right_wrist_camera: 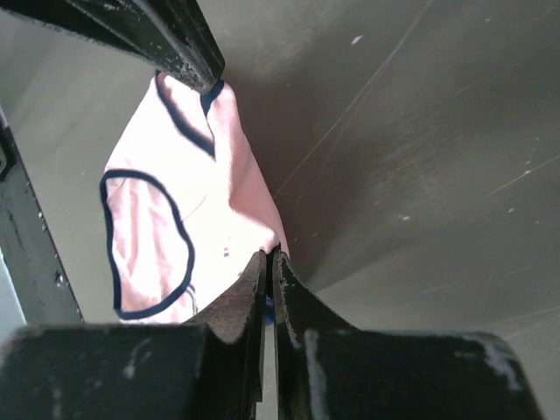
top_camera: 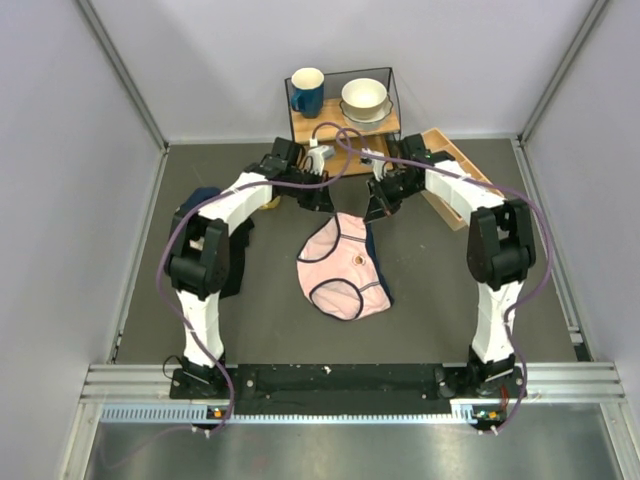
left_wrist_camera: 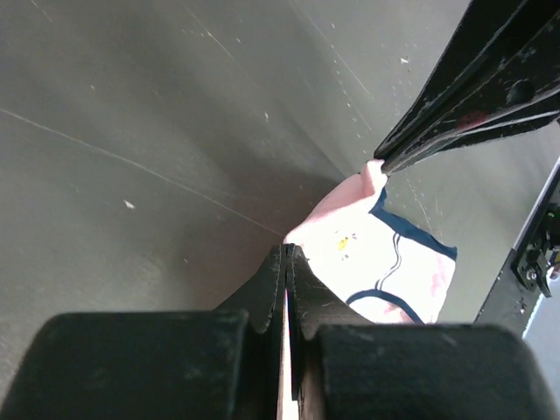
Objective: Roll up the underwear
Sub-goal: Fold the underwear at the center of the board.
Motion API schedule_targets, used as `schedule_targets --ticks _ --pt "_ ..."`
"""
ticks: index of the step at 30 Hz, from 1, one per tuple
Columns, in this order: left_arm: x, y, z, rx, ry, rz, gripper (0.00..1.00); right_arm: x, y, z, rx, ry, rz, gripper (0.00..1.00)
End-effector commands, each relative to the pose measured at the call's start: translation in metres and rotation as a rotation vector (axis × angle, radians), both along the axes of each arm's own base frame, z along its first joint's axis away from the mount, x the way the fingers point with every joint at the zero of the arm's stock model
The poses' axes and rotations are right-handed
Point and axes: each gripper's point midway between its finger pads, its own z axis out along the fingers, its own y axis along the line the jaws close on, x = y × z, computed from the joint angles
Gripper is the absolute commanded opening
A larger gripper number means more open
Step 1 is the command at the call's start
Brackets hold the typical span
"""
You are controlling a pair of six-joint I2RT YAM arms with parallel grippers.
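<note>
The underwear is light pink with dark navy edging and lies mid-table, its far edge drawn up toward both grippers. My left gripper is shut on its far left corner. In the left wrist view the pink fabric starts right at the closed tips of my left gripper. My right gripper is shut on the far right corner. The right wrist view shows the cloth meeting the closed tips of my right gripper. Each wrist view also shows the other gripper pinching the opposite corner.
A small wooden shelf at the back holds a blue mug and stacked bowls. A wooden tray lies at the back right. A black garment lies under my left arm, and dark cloth peeks from under the underwear's right side.
</note>
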Motion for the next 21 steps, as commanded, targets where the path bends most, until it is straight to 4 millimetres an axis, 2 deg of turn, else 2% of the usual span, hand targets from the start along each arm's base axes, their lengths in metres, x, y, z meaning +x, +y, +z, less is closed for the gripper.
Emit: schedule_targets --ticks 1,3,4,9,11,13,16,21 --pt "-0.023 -0.002 0.025 -0.034 -0.032 -0.013 0.0 -0.016 0.003 0.034 0.078 -0.091 0.066 0.0" --pt "-0.031 -0.002 0.035 -0.044 -0.042 -0.016 0.0 -0.028 0.001 0.039 0.091 -0.098 0.085 0.0" --pt "-0.04 -0.003 0.031 -0.04 -0.03 -0.026 0.0 -0.032 0.0 0.04 0.096 -0.102 0.093 0.0" --pt "-0.068 -0.01 0.04 -0.049 -0.029 -0.051 0.0 -0.063 -0.008 0.043 0.111 -0.119 0.137 0.0" --pt "-0.082 -0.013 0.036 -0.048 -0.009 -0.057 0.0 -0.076 -0.011 0.038 0.112 -0.114 0.155 0.0" --pt "-0.097 -0.015 0.037 -0.05 -0.009 -0.069 0.0 -0.085 -0.013 0.044 0.128 -0.128 0.171 0.0" --pt "-0.117 -0.017 0.035 -0.047 -0.003 -0.077 0.0 -0.1 -0.016 0.042 0.134 -0.126 0.191 0.0" --pt "-0.152 -0.022 0.028 -0.036 0.02 -0.094 0.0 -0.127 -0.024 0.029 0.121 -0.108 0.233 0.0"
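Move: The underwear's far edge is already pinched in both my hands, lifted some 9 cm off the table. Its near half, where I'm taking that edge, lies about 18 cm back and 3 cm right of my left hand, and roughly 16 cm back and 5 cm left of my right. The shelf stands about 20 cm ahead of my left hand and 3 cm right; the yellow mug is some 10 cm ahead and 20 cm left of the left hand. I pull both hands back towards my base together, away from the shelf, my left about 14 cm and my right about 11 cm, almost level at the height they already have. Both grippers stay shut on the raised edge as I carry it back over the part still lying on the table; my right wrist swings slightly counter-clockwise. ##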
